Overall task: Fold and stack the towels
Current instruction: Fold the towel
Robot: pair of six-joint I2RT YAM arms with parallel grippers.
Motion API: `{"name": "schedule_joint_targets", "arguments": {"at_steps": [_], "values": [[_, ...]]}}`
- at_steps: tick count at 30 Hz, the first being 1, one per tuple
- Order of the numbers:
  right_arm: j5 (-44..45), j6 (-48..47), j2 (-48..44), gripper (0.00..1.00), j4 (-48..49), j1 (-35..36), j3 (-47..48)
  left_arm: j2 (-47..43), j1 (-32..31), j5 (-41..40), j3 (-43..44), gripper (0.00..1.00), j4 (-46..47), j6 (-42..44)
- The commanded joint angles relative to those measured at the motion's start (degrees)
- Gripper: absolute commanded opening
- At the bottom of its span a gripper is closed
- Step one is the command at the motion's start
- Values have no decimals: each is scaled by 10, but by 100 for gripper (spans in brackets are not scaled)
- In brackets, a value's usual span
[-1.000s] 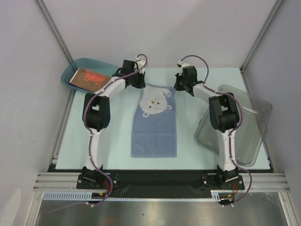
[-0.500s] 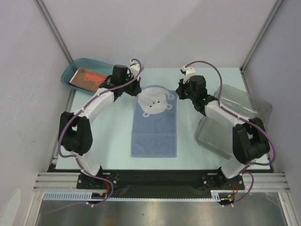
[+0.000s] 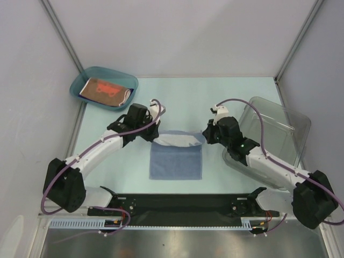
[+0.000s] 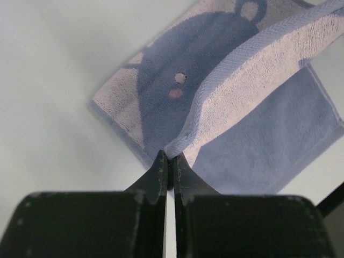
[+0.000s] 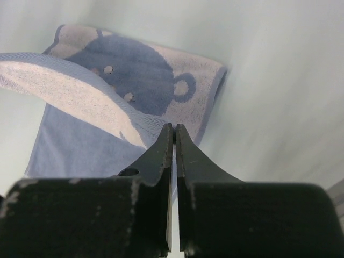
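A light-blue towel (image 3: 176,159) with a bear picture lies in the middle of the table, its far half lifted and carried toward the near edge. My left gripper (image 3: 156,134) is shut on the towel's left far corner (image 4: 177,146). My right gripper (image 3: 203,134) is shut on the right far corner (image 5: 161,130). The raised edge sags between the two grippers, above the lower half. A brown-red towel (image 3: 104,88) lies folded in the teal tray (image 3: 80,80) at the far left.
A clear plastic bin (image 3: 279,134) lies tilted at the right, beside my right arm. The black rail (image 3: 183,204) runs along the near edge. Grey walls close in the table on the left, right and back.
Both grippers have pulled the towel's far edge toward the near side, folding the bear half over the lower half. Both arms have drawn back and spread outward.
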Motion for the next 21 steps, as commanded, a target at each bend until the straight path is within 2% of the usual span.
{"name": "schedule_joint_targets", "arguments": {"at_steps": [1, 7, 21], "values": [[25, 41, -38, 0, -33, 34, -31, -35, -29, -27, -28, 1, -28, -23], [33, 73, -56, 0, -69, 74, -52, -27, -59, -32, -46, 0, -74, -67], [10, 126, -93, 0, -85, 85, -83, -49, -68, -79, -71, 0, -95, -107]]}}
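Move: Each hand already pinches a far corner of the blue towel, raised over the lower half. The matching near left corner lies about 17 cm back, 3 cm left and 11 cm below the left hand; the near right corner lies roughly 17 cm back, 1 cm left and 12 cm below the right hand. The forming fold is some 9 cm ahead of both hands and about 10 cm lower, and the clear box sits about 29 cm right of the right hand, level with it. Both hands keep their shut pinch on the held corners and draw the hem side by side back towards the towel's near edge, about 7 cm, while sinking 4 to 5 cm, quick at first and then easing almost to a stop. As they come, the wrists tip the fingertips farther down by some 10 to 15 degrees, so the hem stays spread between the grippers and the upper layer is carried back over the lower half. ##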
